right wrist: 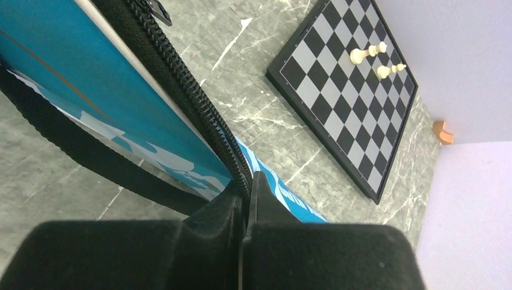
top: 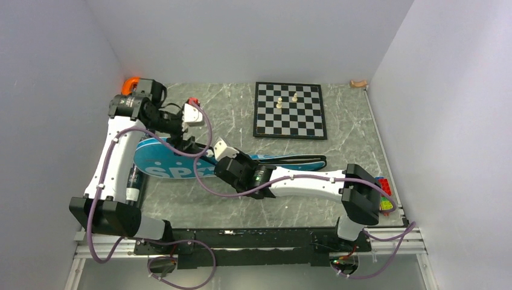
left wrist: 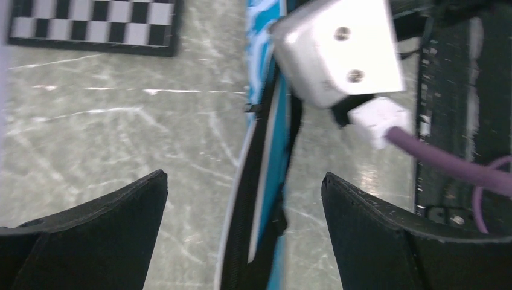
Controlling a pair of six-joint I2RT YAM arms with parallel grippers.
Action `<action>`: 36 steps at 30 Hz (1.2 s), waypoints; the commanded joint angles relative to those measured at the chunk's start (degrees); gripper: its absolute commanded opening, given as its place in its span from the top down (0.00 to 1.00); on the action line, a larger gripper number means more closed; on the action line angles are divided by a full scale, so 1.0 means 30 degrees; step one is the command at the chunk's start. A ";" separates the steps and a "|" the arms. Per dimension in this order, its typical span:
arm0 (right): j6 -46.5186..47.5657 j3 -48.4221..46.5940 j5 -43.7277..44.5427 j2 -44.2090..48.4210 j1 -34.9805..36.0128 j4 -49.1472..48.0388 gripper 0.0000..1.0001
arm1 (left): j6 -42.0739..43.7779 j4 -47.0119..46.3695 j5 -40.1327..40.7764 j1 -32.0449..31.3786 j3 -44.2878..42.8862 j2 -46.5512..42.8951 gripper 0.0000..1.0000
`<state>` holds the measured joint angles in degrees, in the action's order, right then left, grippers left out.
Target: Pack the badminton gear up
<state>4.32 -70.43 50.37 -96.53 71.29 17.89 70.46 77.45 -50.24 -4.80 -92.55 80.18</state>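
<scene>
The blue racket bag (top: 160, 164) lies partly lifted across the left middle of the table, its narrow end stretching right. My right gripper (right wrist: 247, 181) is shut on the bag's black zipper edge (right wrist: 181, 84), and it shows near the bag's middle (top: 218, 164) from above. My left gripper (left wrist: 243, 178) hangs open just above the bag (left wrist: 275, 151), with the zipper edge running between its fingers (left wrist: 121, 211) and touching neither. It shows over the bag's upper rim (top: 181, 144) from above. A long black tube (top: 134, 181) lies by the left arm, beside the bag's wide end.
A chessboard (top: 290, 110) with two pale pieces sits at the back centre. An orange clamp tool (top: 130, 84) rests in the back left corner. Coloured bricks (top: 384, 193) lie at the right edge beside the right arm's base. Walls close in on the left, back and right.
</scene>
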 commanded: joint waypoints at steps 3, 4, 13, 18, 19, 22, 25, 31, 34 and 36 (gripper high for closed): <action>-0.2418 -0.0002 0.2586 0.1110 0.0305 -0.2245 1.00 | 0.0650 0.1357 0.0092 -0.1324 0.1711 -0.0225 0.01; -0.2609 0.0127 0.2939 0.1201 0.0355 -0.2349 1.00 | 0.0208 0.0831 0.0345 -0.1418 0.1944 -0.0266 0.01; -0.2268 0.1696 0.3999 0.2164 0.0830 -0.4350 1.00 | -0.1977 -0.2256 0.2952 -0.2501 0.2458 0.0234 0.01; -0.2511 0.1846 0.3940 0.1909 0.1142 -0.4287 1.00 | -0.2142 -0.3370 0.4395 -0.3253 0.3290 0.0727 0.01; -0.2547 0.1830 0.3925 0.1838 0.1192 -0.4252 1.00 | -0.2071 -0.3334 0.4538 -0.3398 0.3350 0.0982 0.01; -0.2630 0.1783 0.4164 0.1671 0.1356 -0.4191 1.00 | -0.1940 -0.2905 0.4988 -0.3771 0.3190 0.1728 0.08; -0.2469 0.1849 0.4587 0.1656 0.1389 -0.4542 1.00 | -0.2206 -0.2797 0.5487 -0.3921 0.3002 0.2443 0.19; 0.0174 0.2389 0.6159 0.1719 0.1074 -0.8200 1.00 | -0.4492 -0.5636 0.6886 -0.4055 0.2539 0.2553 0.68; 0.0545 0.2468 0.6384 0.1731 0.0476 -0.9367 1.00 | -0.5710 -0.8247 0.7436 -0.4184 0.3210 0.1692 0.83; 0.0324 0.2453 0.6442 0.1603 -0.0063 -0.9623 1.00 | -0.6268 -0.9670 0.8008 -0.4399 0.3586 0.1210 0.97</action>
<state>4.71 -61.71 62.65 -93.80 73.23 2.55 56.53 63.18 -31.86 -17.72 -82.56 87.39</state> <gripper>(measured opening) 0.031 0.157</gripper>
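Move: The racket bag hangs from the right gripper, and the free part of its zippered edge lies about 11 cm below the left hand, 1 cm ahead and 2 cm to its right. The right gripper is some 13 cm to the left hand's right, 1 cm back and 12 cm lower. The shuttle tube is roughly 24 cm left, level, 25 cm down; the chessboard 23 cm ahead, 30 cm right, 27 cm down. From the right hand, that free edge is 12 cm left, 2 cm ahead, 1 cm up. The bag's zippered edge gets a second grip: the open left hand sinks about 10 cm onto it, swinging back 3 cm and then forward again, drifting slightly right and tipping its fingers some 15 degrees further down. Low down, it shuts its fingers on the edge beside the zip pull, then eases up and forward. The right hand keeps its pinch and shifts barely 2 cm to the right. ##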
